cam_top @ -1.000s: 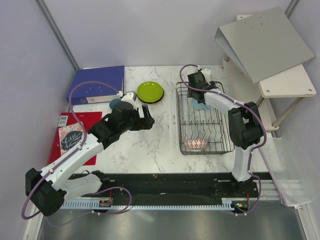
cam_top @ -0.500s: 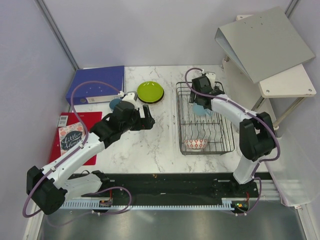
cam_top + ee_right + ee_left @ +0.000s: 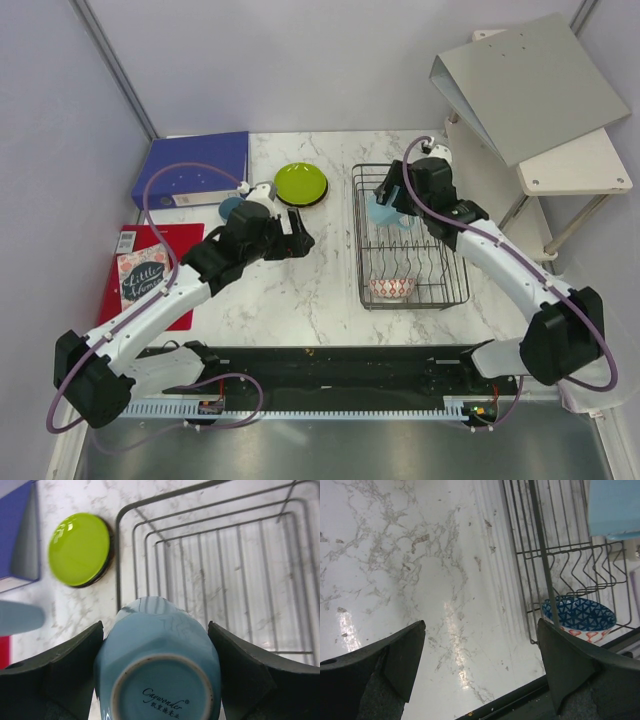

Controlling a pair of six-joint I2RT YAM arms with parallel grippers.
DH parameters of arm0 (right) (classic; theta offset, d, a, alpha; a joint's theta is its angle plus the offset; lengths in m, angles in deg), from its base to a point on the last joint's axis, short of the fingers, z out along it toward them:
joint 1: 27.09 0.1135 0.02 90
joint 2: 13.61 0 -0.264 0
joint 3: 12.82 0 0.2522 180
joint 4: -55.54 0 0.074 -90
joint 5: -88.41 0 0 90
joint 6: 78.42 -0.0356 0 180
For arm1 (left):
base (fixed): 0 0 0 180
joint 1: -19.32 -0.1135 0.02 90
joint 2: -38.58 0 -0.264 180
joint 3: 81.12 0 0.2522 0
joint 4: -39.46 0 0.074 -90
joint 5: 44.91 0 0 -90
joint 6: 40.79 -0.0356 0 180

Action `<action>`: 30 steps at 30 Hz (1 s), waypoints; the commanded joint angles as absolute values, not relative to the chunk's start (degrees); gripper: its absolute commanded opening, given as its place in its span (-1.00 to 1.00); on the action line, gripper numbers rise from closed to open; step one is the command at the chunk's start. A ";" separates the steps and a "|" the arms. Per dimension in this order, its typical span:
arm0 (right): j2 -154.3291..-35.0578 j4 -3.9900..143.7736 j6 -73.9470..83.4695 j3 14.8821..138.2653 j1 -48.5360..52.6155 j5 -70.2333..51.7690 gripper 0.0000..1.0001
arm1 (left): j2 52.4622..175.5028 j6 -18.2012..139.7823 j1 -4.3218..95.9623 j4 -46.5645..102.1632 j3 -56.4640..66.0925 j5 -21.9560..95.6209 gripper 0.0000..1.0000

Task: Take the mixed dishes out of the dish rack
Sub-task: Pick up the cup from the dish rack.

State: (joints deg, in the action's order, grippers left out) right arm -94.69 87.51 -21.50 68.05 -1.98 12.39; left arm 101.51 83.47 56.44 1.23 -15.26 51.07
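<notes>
My right gripper [image 3: 390,203] is shut on a light blue cup [image 3: 380,211], holding it on its side above the far left part of the black wire dish rack [image 3: 455,285]. The right wrist view shows the cup's [image 3: 157,665] base facing the camera, with both fingers against its sides. A patterned bowl [image 3: 391,288], blue inside and red-and-white outside, sits at the rack's near end [image 3: 577,617]. A lime green plate [image 3: 300,183] lies on the table left of the rack. My left gripper [image 3: 297,241] hangs open over bare marble. A second light blue cup [image 3: 230,207] stands by the left arm.
A blue ring binder [image 3: 192,168] lies at the far left, and a red book [image 3: 145,272] lies nearer on the left. A grey binder [image 3: 530,85] rests on a white shelf at the far right. A black rail [image 3: 330,365] runs along the near table edge.
The right arm swung its elbow out to the right, and its gripper carried the cup up and a little left over the rack. The left arm barely moved.
</notes>
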 commanded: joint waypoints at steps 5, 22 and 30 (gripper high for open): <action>-80.07 51.40 -40.53 50.11 -6.34 -13.35 -1.00 | 92.65 93.48 55.88 28.91 -24.01 34.30 0.99; -86.56 -12.00 -78.60 28.01 -12.50 -28.84 -1.00 | 108.17 109.33 54.92 71.92 -28.43 16.27 0.98; -84.28 -9.29 -76.85 28.28 -11.88 -32.00 -1.00 | 109.77 103.45 54.92 66.14 -22.10 17.05 0.92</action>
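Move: From the left hand, which is empty and open, the light-blue cup already gripped in the right hand is about 21 cm to the right, 10 cm farther out and nearly level; the green plate is some 18 cm straight ahead, 15 cm down. The right hand must bring the cup to the left gripper, about 21 cm to its left and 10 cm back. Below the right hand, the dish rack's middle is roughly 5 cm right and 5 cm back, the patterned bowl about 17 cm straight back. Keeping its grip on the cup, the right hand rises and draws back, about 8 cm each, edging left over the rack while it rolls some 70 degrees left side up and turns counter-clockwise, swinging the cup's open mouth round to face the left gripper. The left hand comes to meet it, fingers wide open, going about 11 cm right and as far up, rolling its right side up and turning clockwise until its fingers point nearly level at the cup's rim, no grip taken yet. ##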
